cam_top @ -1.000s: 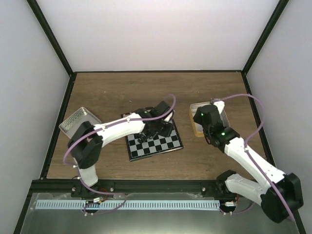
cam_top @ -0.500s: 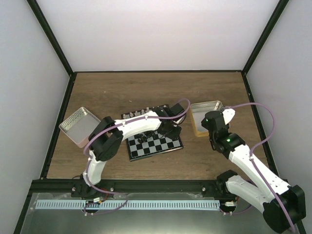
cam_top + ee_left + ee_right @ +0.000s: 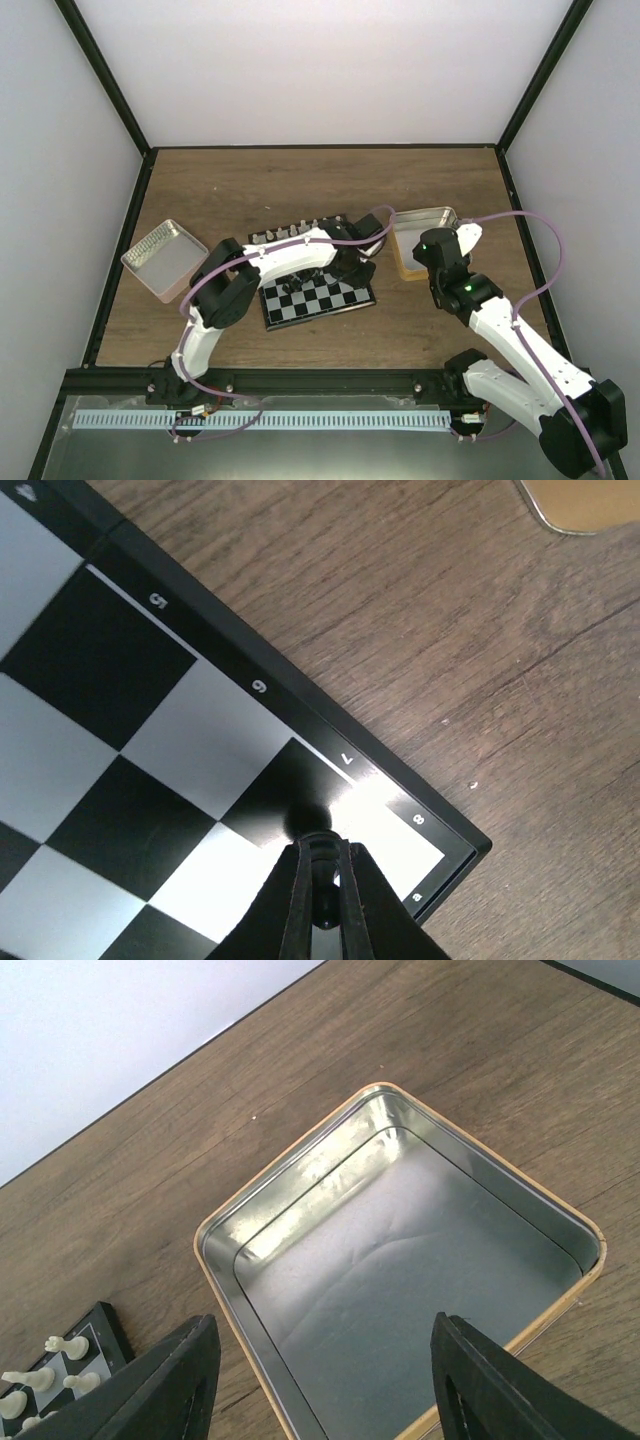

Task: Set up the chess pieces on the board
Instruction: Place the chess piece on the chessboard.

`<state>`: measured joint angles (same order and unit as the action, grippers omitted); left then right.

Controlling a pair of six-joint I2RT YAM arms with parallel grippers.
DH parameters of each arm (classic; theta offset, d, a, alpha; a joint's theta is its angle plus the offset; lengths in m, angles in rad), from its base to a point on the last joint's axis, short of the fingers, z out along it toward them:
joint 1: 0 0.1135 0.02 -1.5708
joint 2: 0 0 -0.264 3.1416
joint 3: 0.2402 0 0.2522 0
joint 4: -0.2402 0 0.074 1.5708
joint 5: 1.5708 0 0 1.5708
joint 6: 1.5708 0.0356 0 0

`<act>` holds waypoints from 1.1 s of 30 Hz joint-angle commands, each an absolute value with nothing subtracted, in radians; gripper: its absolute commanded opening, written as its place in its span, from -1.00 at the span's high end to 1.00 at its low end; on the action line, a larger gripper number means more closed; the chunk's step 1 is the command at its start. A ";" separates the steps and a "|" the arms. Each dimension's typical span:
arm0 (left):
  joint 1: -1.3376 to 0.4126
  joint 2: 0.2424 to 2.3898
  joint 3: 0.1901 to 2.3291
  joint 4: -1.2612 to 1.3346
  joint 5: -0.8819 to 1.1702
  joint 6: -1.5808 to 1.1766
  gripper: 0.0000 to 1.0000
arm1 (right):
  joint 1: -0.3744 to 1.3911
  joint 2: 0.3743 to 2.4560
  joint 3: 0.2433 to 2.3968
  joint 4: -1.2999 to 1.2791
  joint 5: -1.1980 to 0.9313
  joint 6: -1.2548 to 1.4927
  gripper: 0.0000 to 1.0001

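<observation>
The board lies mid-table, its checks and numbered border filling the left wrist view. My left gripper is shut on a tiny black chess piece, right over the squares beside border numbers 7 and 8, near the board's corner. From above, this gripper sits at the board's right edge. My right gripper is open and empty above a metal tin that holds nothing. Cream pieces stand on the board's far row.
The empty tin sits right of the board, under the right arm. A second tin lies at the table's left. Black frame rails and white walls ring the wooden table.
My left gripper has lowered the black piece towards the board at its right edge. The right gripper has shifted a little above the tin and opened wider.
</observation>
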<state>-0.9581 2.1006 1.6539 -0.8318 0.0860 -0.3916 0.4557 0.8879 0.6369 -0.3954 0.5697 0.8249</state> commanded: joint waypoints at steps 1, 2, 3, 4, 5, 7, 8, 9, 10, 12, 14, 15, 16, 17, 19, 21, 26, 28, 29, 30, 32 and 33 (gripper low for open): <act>-0.967 2.133 1.690 -0.818 0.121 -0.379 0.90 | 0.451 0.876 0.623 -0.379 0.595 0.836 -0.20; -0.966 2.136 1.702 -0.826 0.099 -0.383 0.90 | 0.450 0.876 0.620 -0.377 0.591 0.833 -0.20; -0.966 2.142 1.714 -0.838 0.077 -0.385 0.88 | 0.451 0.876 0.620 -0.376 0.587 0.833 -0.19; -0.966 2.147 1.721 -0.844 0.066 -0.387 0.86 | 0.451 0.876 0.620 -0.374 0.583 0.833 -0.19; -0.967 2.151 1.726 -0.843 0.069 -0.386 0.84 | 0.451 0.875 0.619 -0.370 0.579 0.831 -0.20; -0.968 2.155 1.728 -0.841 0.070 -0.388 0.83 | 0.451 0.874 0.616 -0.362 0.574 0.824 -0.20; -0.967 2.156 1.727 -0.840 0.065 -0.390 0.82 | 0.451 0.876 0.614 -0.360 0.575 0.823 -0.20; -0.967 2.157 1.726 -0.841 0.061 -0.391 0.82 | 0.451 0.876 0.614 -0.360 0.575 0.821 -0.20; -0.968 2.158 1.725 -0.841 0.058 -0.391 0.81 | 0.451 0.877 0.614 -0.358 0.573 0.822 -0.20; -0.967 2.161 1.726 -0.842 0.066 -0.390 0.80 | 0.451 0.877 0.611 -0.356 0.570 0.821 -0.21; -0.967 2.160 1.724 -0.844 0.063 -0.390 0.76 | 0.451 0.879 0.612 -0.356 0.569 0.822 -0.21; -0.967 2.159 1.723 -0.844 0.058 -0.387 0.75 | 0.451 0.879 0.611 -0.356 0.570 0.821 -0.21; -0.967 2.157 1.722 -0.844 0.053 -0.385 0.75 | 0.450 0.879 0.611 -0.355 0.571 0.821 -0.21; -0.968 2.154 1.721 -0.844 0.048 -0.385 0.73 | 0.452 0.879 0.610 -0.352 0.570 0.819 -0.21; -0.967 2.155 1.722 -0.843 0.049 -0.383 0.68 | 0.451 0.880 0.607 -0.348 0.566 0.817 -0.21; -0.967 2.155 1.722 -0.841 0.058 -0.378 0.62 | 0.451 0.882 0.601 -0.333 0.557 0.808 -0.21; -0.966 2.135 1.721 -0.832 0.080 -0.374 0.55 | 0.452 0.882 0.601 -0.321 0.534 0.800 -0.22; -0.965 2.099 1.715 -0.821 0.066 -0.376 0.52 | 0.451 0.880 0.600 -0.302 0.512 0.776 -0.24; -0.963 2.077 1.709 -0.813 0.057 -0.378 0.51 | 0.451 0.878 0.599 -0.289 0.494 0.761 -0.24; -0.957 2.051 1.698 -0.799 0.049 -0.383 0.49 | 0.451 0.875 0.596 -0.271 0.471 0.742 -0.25; -0.945 1.986 1.659 -0.756 0.040 -0.397 0.41 | 0.451 0.876 0.589 -0.223 0.408 0.695 -0.26; -0.935 1.947 1.628 -0.727 0.035 -0.407 0.39 | 0.451 0.881 0.586 -0.201 0.371 0.672 -0.26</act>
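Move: The square for the held black chess piece, second from the board's near-right corner along the right edge, lies just below the left gripper, some 3 cm down and about 1 cm ahead and 1 cm right. That corner is roughly 5 cm back and 4 cm right; the loose black pieces are about 13 cm left and 4 cm ahead; the tray is some 18 cm right and 11 cm ahead. From the right hand, the square is about 17 cm left, 3 cm back and 17 cm below. Ease the left gripper, still pinching the black piece from above, barely 1 cm right and forward and about half a centimetre down onto its square. Hold there while the fingers open slowly and let go of the piece, then start lifting straight off, about 1.5 cm. Late on, swing the right gripper some 2 cm left towards the board. ##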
